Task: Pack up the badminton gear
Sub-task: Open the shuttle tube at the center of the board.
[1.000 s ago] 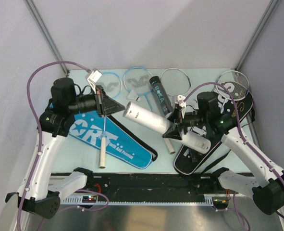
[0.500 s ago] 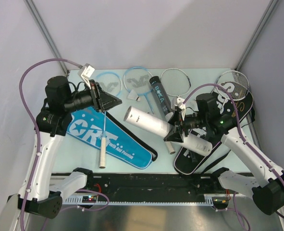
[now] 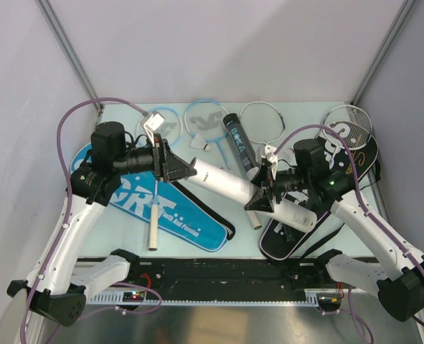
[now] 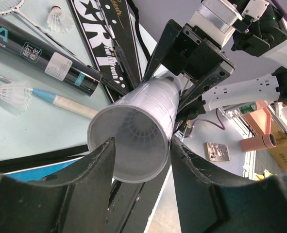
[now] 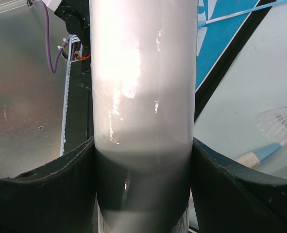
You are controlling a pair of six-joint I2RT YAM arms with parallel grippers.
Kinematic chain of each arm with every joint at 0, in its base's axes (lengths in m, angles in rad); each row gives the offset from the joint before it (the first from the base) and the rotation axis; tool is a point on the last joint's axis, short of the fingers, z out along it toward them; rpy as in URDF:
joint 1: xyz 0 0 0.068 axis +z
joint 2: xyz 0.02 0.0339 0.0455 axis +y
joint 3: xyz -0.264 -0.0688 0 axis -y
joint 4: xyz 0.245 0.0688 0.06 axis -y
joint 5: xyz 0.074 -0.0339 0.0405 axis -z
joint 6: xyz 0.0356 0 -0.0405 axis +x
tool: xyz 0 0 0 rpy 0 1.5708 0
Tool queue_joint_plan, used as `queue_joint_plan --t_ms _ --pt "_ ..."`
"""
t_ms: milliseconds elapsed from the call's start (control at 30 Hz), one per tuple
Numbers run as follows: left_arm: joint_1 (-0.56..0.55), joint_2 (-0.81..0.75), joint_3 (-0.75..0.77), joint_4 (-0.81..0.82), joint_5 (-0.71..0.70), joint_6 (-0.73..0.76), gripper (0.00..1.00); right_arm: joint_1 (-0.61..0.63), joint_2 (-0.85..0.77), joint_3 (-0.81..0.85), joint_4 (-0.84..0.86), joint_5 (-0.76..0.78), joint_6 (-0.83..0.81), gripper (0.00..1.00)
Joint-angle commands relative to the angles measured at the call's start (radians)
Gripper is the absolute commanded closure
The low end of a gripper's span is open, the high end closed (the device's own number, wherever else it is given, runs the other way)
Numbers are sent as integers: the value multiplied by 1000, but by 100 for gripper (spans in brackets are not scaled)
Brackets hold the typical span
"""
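Note:
A white tube hangs tilted above the table, and my right gripper is shut around its middle, fingers pressed to both sides. My left gripper is open, its jaws standing either side of the tube's open mouth. A ribbed white shape shows deep inside the tube. A black tube lies behind, with a shuttlecock beside it. The white tube's lower end hangs over the black cover. The blue cover lies at the left under a racket's white handle.
Two light-blue rackets and two silver rackets lie along the back edge. Grey walls close in the table on the left, back and right. A black rail runs along the near edge between the arm bases.
My left gripper has opened and moved slightly right and nearer, close by the white tube's mouth. The right arm and the tube have stayed put.

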Motion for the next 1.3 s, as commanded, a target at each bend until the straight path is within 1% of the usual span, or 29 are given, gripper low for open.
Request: queue_joint_plan --t_ms 0,100,167,233,267,300,367,567,833,1100,1233,1267 --pt "-19 -23 -7 25 24 4 48 4 -28 11 52 -11 17 59" --pt "-31 -20 -10 35 44 -11 52 5 -22 10 55 -11 19 59" --pt "-38 -19 -11 45 58 -23 60 5 -18 11 56 -9 20 59" --pt "-41 -19 -9 52 60 -38 77 5 -15 11 55 -8 20 59" --pt "-41 -22 -6 53 51 -45 89 4 -14 10 53 -6 19 59" --pt "-39 -26 -4 55 31 -52 94 5 -13 10 51 -4 17 59" --pt "-31 -34 6 57 7 -66 98 3 -18 9 41 7 8 59" --pt "42 -34 54 58 -10 -104 100 -8 -43 10 16 11 -5 59" --pt "100 -39 87 59 -12 -110 100 -12 -53 9 -14 21 -23 59" --pt "184 -43 79 59 -44 -109 100 -13 -45 8 -25 33 -28 58" --pt "193 -34 54 58 -71 -87 100 -13 -47 10 -22 35 -26 58" --pt "194 -32 46 58 -100 -83 100 -14 -49 10 -19 40 -23 58"
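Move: The clear lid on the white shuttle tube sits right at the half-open left fingers, about 2 cm to their right, 2 cm ahead and 1 cm lower. Well below on the table, some 32 cm down, lie the black BOKA tube, 35 cm ahead and 16 cm right, and the blue racket bag, 17 cm ahead and 12 cm left. From the right hand, gripping the tube, the lid is about 19 cm left, 4 cm ahead and 8 cm higher. Left fingers pinch the clear lid's rim and pull some 6 cm left, forward and up against right's hold. ##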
